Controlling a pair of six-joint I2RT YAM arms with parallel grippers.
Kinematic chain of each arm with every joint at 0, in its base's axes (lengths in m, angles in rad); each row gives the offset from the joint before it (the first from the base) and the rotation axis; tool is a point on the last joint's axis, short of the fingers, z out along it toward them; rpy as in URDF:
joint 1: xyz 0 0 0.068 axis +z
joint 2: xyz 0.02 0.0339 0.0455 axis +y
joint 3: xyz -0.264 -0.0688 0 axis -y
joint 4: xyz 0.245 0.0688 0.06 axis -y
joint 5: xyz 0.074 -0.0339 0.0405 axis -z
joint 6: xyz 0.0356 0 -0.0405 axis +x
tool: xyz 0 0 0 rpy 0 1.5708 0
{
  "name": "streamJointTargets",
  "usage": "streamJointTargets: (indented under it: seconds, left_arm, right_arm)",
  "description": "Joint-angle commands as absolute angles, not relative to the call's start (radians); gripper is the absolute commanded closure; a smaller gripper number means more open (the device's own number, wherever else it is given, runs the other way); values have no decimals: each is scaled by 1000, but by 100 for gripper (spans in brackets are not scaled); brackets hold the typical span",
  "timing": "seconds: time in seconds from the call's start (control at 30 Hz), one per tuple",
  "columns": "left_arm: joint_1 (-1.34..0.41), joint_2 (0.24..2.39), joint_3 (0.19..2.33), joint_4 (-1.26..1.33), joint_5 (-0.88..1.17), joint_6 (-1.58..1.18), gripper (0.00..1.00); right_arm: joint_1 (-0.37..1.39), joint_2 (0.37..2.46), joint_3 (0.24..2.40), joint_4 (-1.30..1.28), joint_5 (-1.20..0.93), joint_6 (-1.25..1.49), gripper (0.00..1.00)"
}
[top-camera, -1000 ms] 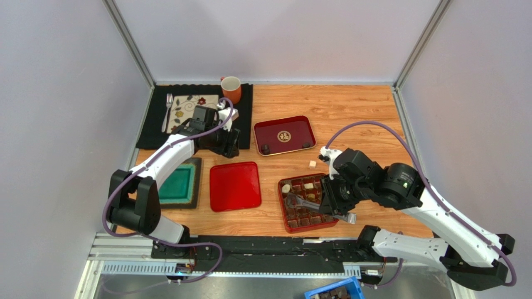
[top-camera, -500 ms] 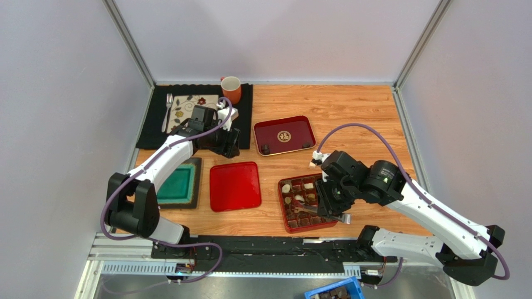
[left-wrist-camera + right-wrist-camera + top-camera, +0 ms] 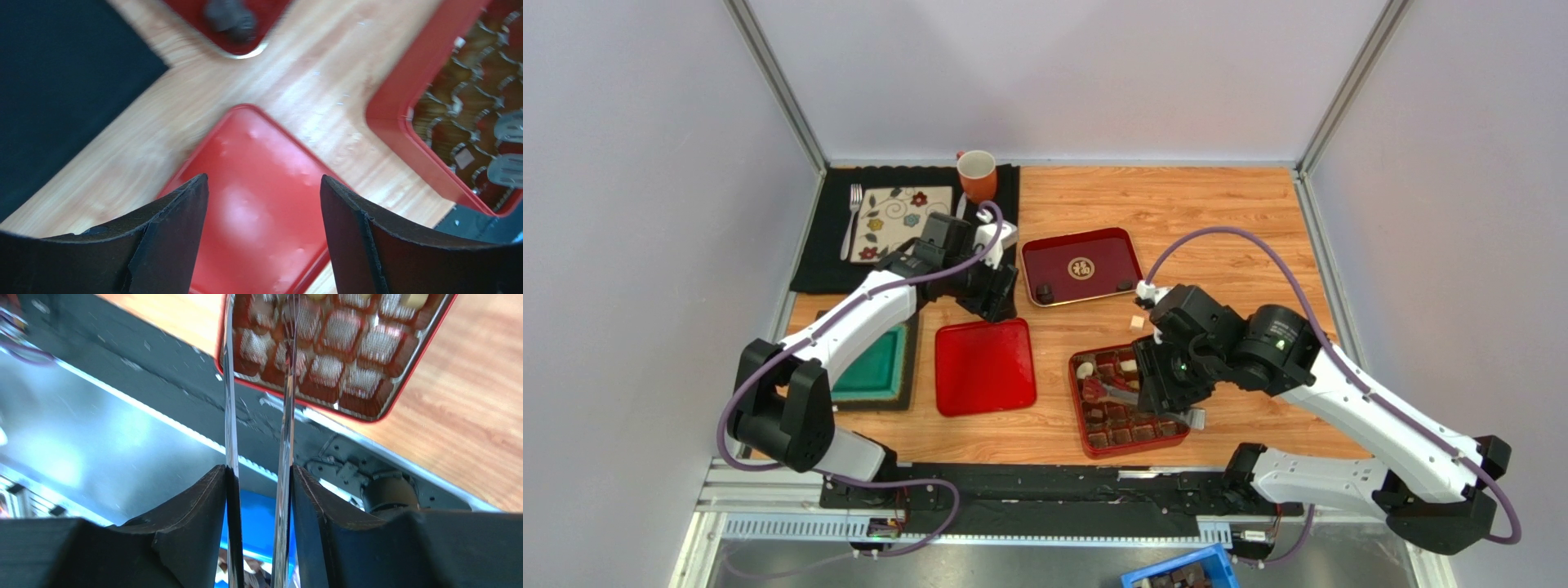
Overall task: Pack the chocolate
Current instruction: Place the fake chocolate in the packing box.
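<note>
The red gridded box (image 3: pixel 1114 440) lies near the front edge with dark and cream chocolate (image 3: pixel 1085 369) in its cells. One cream chocolate cube (image 3: pixel 1136 322) lies loose on the wood behind the box. My right gripper (image 3: pixel 1163 390) holds metal tongs (image 3: pixel 285 416), whose tips reach over the box's left cells (image 3: pixel 1096 391). My left gripper (image 3: pixel 264 184) hangs open and empty above the flat red lid (image 3: pixel 258 208). A dark chocolate piece (image 3: pixel 230 15) sits in a corner of the dark red tray (image 3: pixel 1082 245).
A green tray (image 3: pixel 870 361) lies left of the red lid (image 3: pixel 984 365). At the back left, a black mat (image 3: pixel 1001 221) carries a patterned plate (image 3: pixel 897 206), a fork (image 3: pixel 853 214) and an orange mug (image 3: pixel 978 174). A blue bin (image 3: pixel 1179 572) sits below the table edge.
My left arm has swung right and forward, over the red lid's back edge. My right arm has stayed over the box, and the tongs' arms have spread wider.
</note>
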State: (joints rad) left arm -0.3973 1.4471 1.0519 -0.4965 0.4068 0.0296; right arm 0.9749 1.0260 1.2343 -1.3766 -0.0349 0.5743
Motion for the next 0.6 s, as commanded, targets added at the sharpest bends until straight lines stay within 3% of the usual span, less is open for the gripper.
streamJointTargets:
  seconds: [0.0,0.27,0.57]
  left_arm:
    - [-488,1430,1077,-451,434,29,24]
    - [-598,1480,1075,-391,449,-34,25]
    - [-701,1552,1089,-330,373,-104,24]
  right_arm:
    - [980,1020,1394,-1569,89,623,57]
    - [911,1080,1569,-1620,311,635,55]
    - [723,1112,1609,-1577,324,585,57]
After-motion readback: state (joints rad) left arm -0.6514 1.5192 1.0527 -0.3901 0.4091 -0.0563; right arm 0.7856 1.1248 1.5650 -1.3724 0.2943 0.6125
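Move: From the right hand, which holds the tongs, the loose white chocolate lies about 20 cm ahead, 2 cm left and 19 cm below; the dark chocolate at the tray's right end is 27 cm ahead, 4 left, and the packing box's middle 7 ahead, 3 left. From the open left hand, the box's middle is roughly 14 cm back, 21 right and 11 below, the red plate 9 back, 4 left. The right hand keeps its hold on the tongs, lifting them away from over the packing box and carrying them about 10 cm forward and 8 cm up, out towards the tray side, while it swings clockwise and tips its fingertips forward, some 20 degrees each. Meanwhile the left hand, fingers still open, sweeps about 8 cm right and 4 cm back past the red plate towards the box's far-left corner, turning slightly clockwise and only starting to sink at the end. ##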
